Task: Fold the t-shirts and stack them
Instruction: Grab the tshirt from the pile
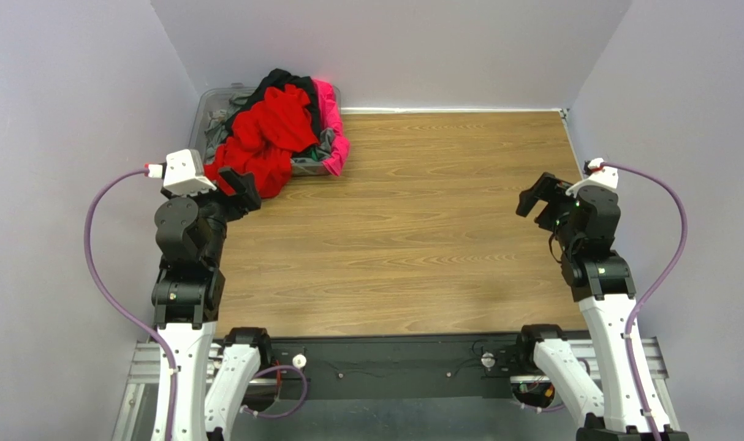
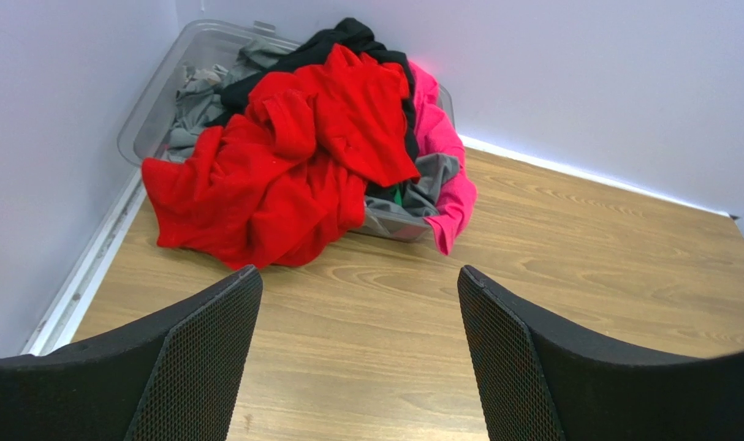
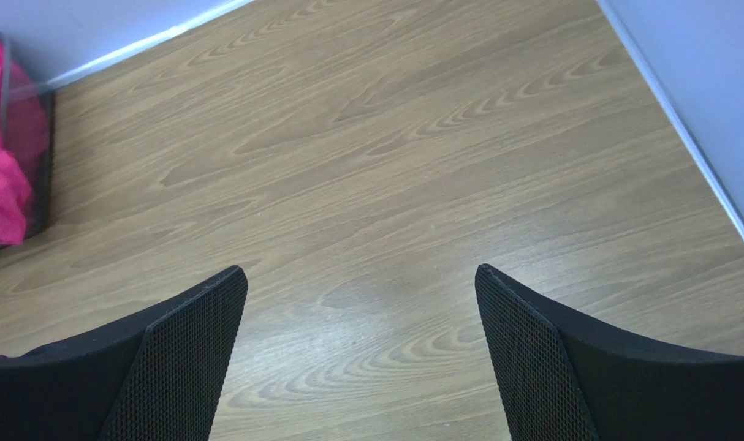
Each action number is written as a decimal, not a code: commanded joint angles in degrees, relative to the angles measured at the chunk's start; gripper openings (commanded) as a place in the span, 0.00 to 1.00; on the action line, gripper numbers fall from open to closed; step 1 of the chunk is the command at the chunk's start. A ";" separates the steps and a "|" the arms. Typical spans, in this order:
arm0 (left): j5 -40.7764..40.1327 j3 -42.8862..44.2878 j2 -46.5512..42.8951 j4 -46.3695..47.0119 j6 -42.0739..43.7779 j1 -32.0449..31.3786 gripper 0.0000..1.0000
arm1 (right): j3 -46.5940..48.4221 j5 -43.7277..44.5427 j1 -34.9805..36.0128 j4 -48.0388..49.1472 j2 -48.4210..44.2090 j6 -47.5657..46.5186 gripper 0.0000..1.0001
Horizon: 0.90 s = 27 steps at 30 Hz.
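A bright red t-shirt lies crumpled on top of a heap in a clear bin at the far left corner, spilling over the rim onto the table. It also shows in the left wrist view. Under it lie black, hot pink, grey and a bit of green cloth. My left gripper is open and empty, just in front of the red shirt, apart from it. My right gripper is open and empty above bare table at the right.
The wooden table is walled at the left, back and right. The bin's pink-draped corner shows at the left edge of the right wrist view. A black rail runs along the near edge by the arm bases.
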 commanded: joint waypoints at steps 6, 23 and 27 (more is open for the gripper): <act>-3.97 3.58 1.65 -0.23 -2.06 0.27 0.86 | 0.49 5.94 -0.23 -1.50 -0.87 -1.49 1.00; -5.81 15.70 24.31 14.27 8.12 0.36 0.91 | 1.71 6.37 -0.23 -1.68 8.44 5.53 1.00; -3.27 19.92 35.56 14.98 10.32 0.36 0.91 | 2.33 7.61 -0.14 -1.59 8.89 5.71 1.00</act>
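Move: The red t-shirt on top of the pile lies about 15 cm ahead of the left hand, a touch to its right, and some 23 cm below. The plastic bin's middle is roughly 2 cm beyond that shirt and 2 cm to its right. From the left hand, the black t-shirt lies about 20 cm ahead and 7 right, the pink one 17 ahead and 15 right. For the right hand, the red t-shirt is some 54 cm to its left and 14 farther out. The red t-shirt is closed on from above: the left hand, fingers still wide open and level, swings about 12 cm forward to over the bin, slowly at first, climbing some 7 cm and then dipping about 3.5, its left side rolling up slightly. The empty right hand sinks around 4 cm and tips down by 10 degrees. ##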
